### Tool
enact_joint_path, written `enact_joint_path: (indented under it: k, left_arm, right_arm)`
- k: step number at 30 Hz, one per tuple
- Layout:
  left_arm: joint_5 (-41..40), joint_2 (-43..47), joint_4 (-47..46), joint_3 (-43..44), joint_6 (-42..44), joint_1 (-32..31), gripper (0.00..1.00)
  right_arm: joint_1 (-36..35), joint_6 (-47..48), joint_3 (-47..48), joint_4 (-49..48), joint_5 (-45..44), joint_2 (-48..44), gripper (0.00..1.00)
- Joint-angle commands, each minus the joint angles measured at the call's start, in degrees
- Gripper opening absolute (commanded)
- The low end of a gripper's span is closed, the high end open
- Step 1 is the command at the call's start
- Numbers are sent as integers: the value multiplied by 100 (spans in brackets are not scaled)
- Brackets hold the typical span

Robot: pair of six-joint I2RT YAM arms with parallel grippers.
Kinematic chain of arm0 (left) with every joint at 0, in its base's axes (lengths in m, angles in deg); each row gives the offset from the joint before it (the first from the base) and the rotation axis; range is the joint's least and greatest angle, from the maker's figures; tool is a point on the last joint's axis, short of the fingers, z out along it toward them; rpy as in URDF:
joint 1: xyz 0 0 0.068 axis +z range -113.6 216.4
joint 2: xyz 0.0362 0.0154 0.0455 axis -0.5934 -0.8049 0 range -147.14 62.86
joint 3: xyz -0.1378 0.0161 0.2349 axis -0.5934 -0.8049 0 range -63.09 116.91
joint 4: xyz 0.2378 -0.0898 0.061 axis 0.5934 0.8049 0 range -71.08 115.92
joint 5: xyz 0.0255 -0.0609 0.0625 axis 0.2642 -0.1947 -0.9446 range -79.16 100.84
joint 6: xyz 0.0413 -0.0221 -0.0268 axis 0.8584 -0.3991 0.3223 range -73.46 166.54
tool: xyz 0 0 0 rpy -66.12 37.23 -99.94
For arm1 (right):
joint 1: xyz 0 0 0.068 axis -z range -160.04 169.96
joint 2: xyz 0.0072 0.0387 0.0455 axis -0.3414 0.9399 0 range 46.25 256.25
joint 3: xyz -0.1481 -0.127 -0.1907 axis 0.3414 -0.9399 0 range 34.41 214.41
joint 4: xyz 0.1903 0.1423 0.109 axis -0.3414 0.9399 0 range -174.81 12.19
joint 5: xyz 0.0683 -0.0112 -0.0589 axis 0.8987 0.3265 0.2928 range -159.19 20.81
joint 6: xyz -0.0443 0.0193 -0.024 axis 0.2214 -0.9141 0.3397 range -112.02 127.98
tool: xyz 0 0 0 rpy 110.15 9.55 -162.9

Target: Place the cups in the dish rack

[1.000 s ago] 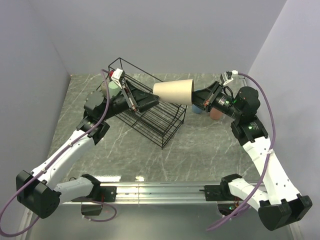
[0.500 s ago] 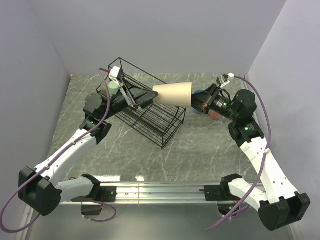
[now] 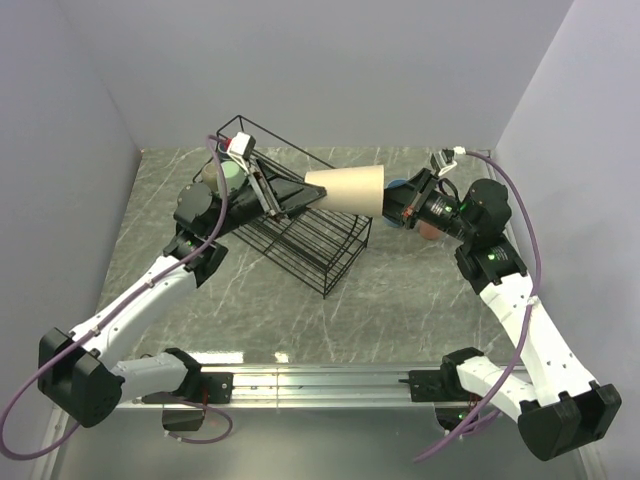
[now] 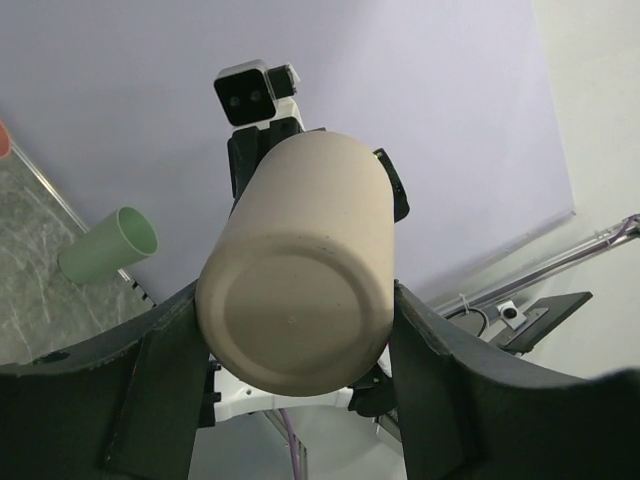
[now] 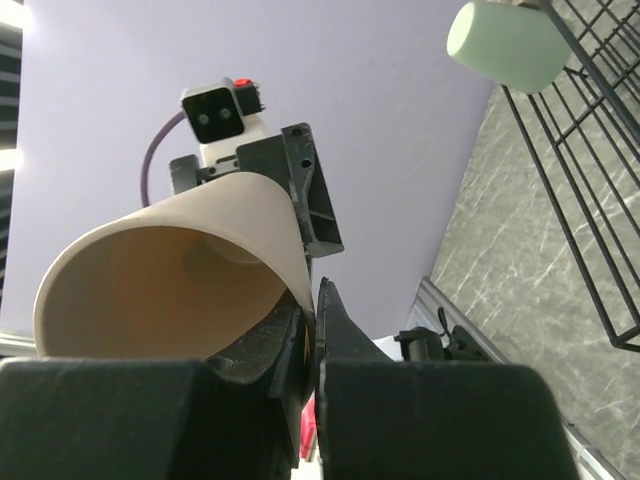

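Note:
My right gripper (image 3: 393, 205) is shut on the rim of a beige cup (image 3: 348, 190) and holds it on its side in the air above the black wire dish rack (image 3: 325, 285). One finger is inside the mouth and one outside, as the right wrist view (image 5: 313, 300) shows. My left gripper (image 3: 300, 195) has closed on the cup's base, its fingers (image 4: 160, 370) on either side of it. A pale-green cup (image 3: 228, 172) lies by the rack's far left end and also shows in the right wrist view (image 5: 505, 42).
A blue cup (image 3: 398, 185) and a salmon-pink cup (image 3: 430, 230) sit on the marble table right of the rack, partly hidden behind my right arm. Grey walls close in the back and both sides. The rack's wires (image 5: 590, 200) show in the right wrist view.
My left gripper has closed on the beige cup's base. My right gripper has carried the cup slightly left towards it.

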Motion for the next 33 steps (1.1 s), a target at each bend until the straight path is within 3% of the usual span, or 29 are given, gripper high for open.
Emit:
enact_joint_path:
  k: [1, 3, 4, 7, 10, 14, 17, 21, 29, 33]
  left_arm:
    - [-141, 181, 669, 500, 574, -49, 29]
    - [-194, 199, 1094, 816, 891, 48, 19]
    - [-185, 207, 1487, 913, 987, 100, 16]
    - [-107, 242, 2436, 1326, 1444, 425, 9]
    - [-19, 313, 3387, 1792, 2068, 1013, 4]
    - [-377, 217, 5562, 2765, 3461, 1752, 0]
    - [-1185, -117, 6926, 3505, 4403, 1762, 0]
    - [-1889, -583, 7834, 4007, 5110, 1736, 0]
    - [-3593, -1312, 8364, 4131, 5638, 1068, 0]
    - [-3771, -1629, 8250, 4060, 5629, 778, 0]
  right_arm:
    - [-67, 359, 121, 157, 19, -13, 0]
    - [-58, 657, 279, 561, -25, -5, 25]
    - [-41, 772, 332, 719, -104, -13, 45]
    - [-32, 1405, 718, 1658, -428, 48, 61]
    - [3, 2090, 1210, 2792, -903, 92, 62]
    - [301, 2741, 1659, 4381, -2061, 92, 63]
    - [495, 3067, 1633, 4833, -2258, 5, 63]
    - [539, 3173, 1493, 4922, -2232, -92, 62]
    - [539, 3129, 1431, 4965, -2082, -49, 61]
    - [539, 3243, 1563, 5124, -2135, 48, 61]
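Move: The left gripper holds the beige cup by its closed end. Its place in the dish rack is about 18 cm ahead, 12 cm to the left and 35 cm below. The green cup in the rack lies some 23 cm ahead, 20 cm left and 34 cm down. The right gripper still pinches the rim. From it the blue cup is roughly 22 cm ahead, 15 cm right and 34 cm down, the red cup 19 cm ahead and 24 cm right. Open the right fingers to free the beige cup's rim, then draw that hand about 8 cm right and 9 cm down, its fingertips dipping, closer to the blue cup. Keep the left grip and swing the cup left and forward nearly level, then lower it some 14 cm over the rack beside the green cup, rolling the wrist so the fingers point forward and down. ##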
